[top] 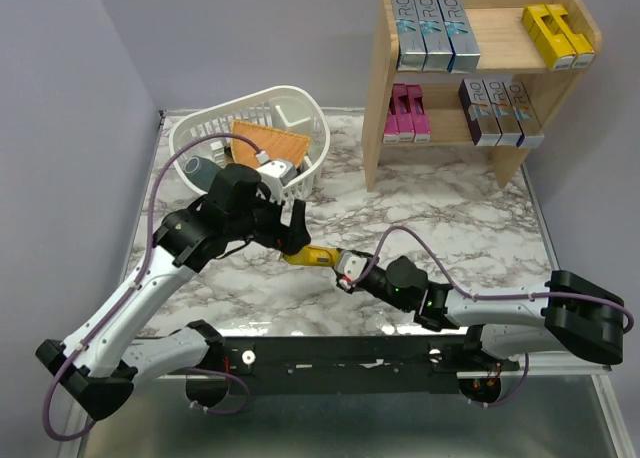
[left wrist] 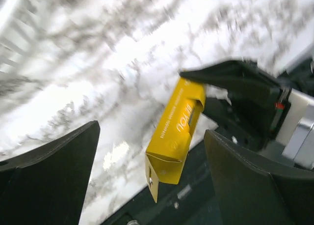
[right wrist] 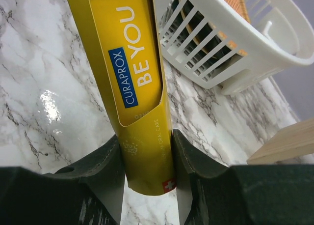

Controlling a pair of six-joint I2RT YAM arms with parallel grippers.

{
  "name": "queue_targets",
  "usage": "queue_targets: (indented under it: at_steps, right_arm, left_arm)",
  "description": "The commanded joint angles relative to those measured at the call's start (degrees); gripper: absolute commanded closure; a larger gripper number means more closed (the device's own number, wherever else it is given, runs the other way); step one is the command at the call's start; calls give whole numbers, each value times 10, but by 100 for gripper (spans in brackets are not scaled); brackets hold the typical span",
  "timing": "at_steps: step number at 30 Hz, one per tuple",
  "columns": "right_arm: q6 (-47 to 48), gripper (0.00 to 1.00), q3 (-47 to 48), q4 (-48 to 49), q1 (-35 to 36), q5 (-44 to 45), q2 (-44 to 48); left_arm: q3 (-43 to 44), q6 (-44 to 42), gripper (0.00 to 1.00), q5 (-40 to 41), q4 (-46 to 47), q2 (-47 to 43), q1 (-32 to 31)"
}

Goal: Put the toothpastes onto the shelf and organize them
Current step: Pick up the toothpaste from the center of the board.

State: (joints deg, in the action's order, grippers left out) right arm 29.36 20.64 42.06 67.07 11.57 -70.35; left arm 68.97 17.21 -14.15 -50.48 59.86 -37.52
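A yellow toothpaste [top: 312, 257] carton hangs over the marble table between both arms. My right gripper [right wrist: 148, 166] is shut on its near end; the carton [right wrist: 137, 87] runs away from the pads. My left gripper [left wrist: 149, 185] stands open above the carton's other end [left wrist: 179, 131], its fingers apart from it on both sides. In the top view the left gripper [top: 296, 234] sits just left of the right gripper [top: 347, 265]. The shelf [top: 380, 88] at the back right holds blue-silver toothpastes [top: 435, 33] and yellow ones [top: 557, 33] on top, pink ones [top: 407, 113] and purple-silver ones [top: 500, 108] below.
A white slotted basket [top: 300, 108] with an orange wedge and grey items stands at the back left, close behind the left arm. The same basket [right wrist: 230, 43] shows in the right wrist view beyond the carton. The table's middle lies under the grippers.
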Motion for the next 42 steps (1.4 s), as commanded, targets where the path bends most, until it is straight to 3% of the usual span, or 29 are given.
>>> queue_targets:
  at_steps: [1, 4, 9, 14, 20, 27, 32, 42]
  right_arm:
    - [-88, 62, 55, -71, 0, 37, 7]
    - [-137, 62, 88, -131, -15, 38, 20]
    - [-235, 62, 166, -274, -37, 27, 35]
    - [-320, 62, 235, -390, -43, 12, 29]
    - [-391, 62, 280, -451, -43, -9, 14]
    - [-418, 62, 293, -480, -45, 13, -1]
    - [-420, 62, 292, -476, -48, 7, 8]
    - [-425, 62, 295, -469, -48, -8, 14]
  left_arm:
    - [-17, 79, 1, 218, 113, -93, 0]
    - [-89, 123, 1, 281, 213, -168, 0]
    - [-261, 201, 1, 282, 381, -266, -1]
    - [-385, 279, 1, 245, 538, -283, -4]
    - [-441, 296, 1, 244, 693, -263, -45]
    - [-462, 278, 1, 321, 717, -293, -82]
    - [-469, 275, 1, 316, 710, -291, -83]
    - [-451, 295, 1, 307, 804, -146, -125]
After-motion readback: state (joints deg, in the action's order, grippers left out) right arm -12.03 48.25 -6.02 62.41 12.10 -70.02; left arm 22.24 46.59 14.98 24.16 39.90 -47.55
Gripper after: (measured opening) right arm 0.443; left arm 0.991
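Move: The yellow toothpaste is still pinched in the right hand by one end; its middle lies about 5 cm to that hand's left, 1 cm ahead and 4 cm above. From the left hand it is some 3 cm right, 1 cm back and 7 cm below. The white basket stands about 21 cm ahead of the left hand, 10 cm to its left and 18 cm below. The open left hand arcs 5 cm forward, levelling, while the right, still pinching the toothpaste, tips down 40 degrees. ##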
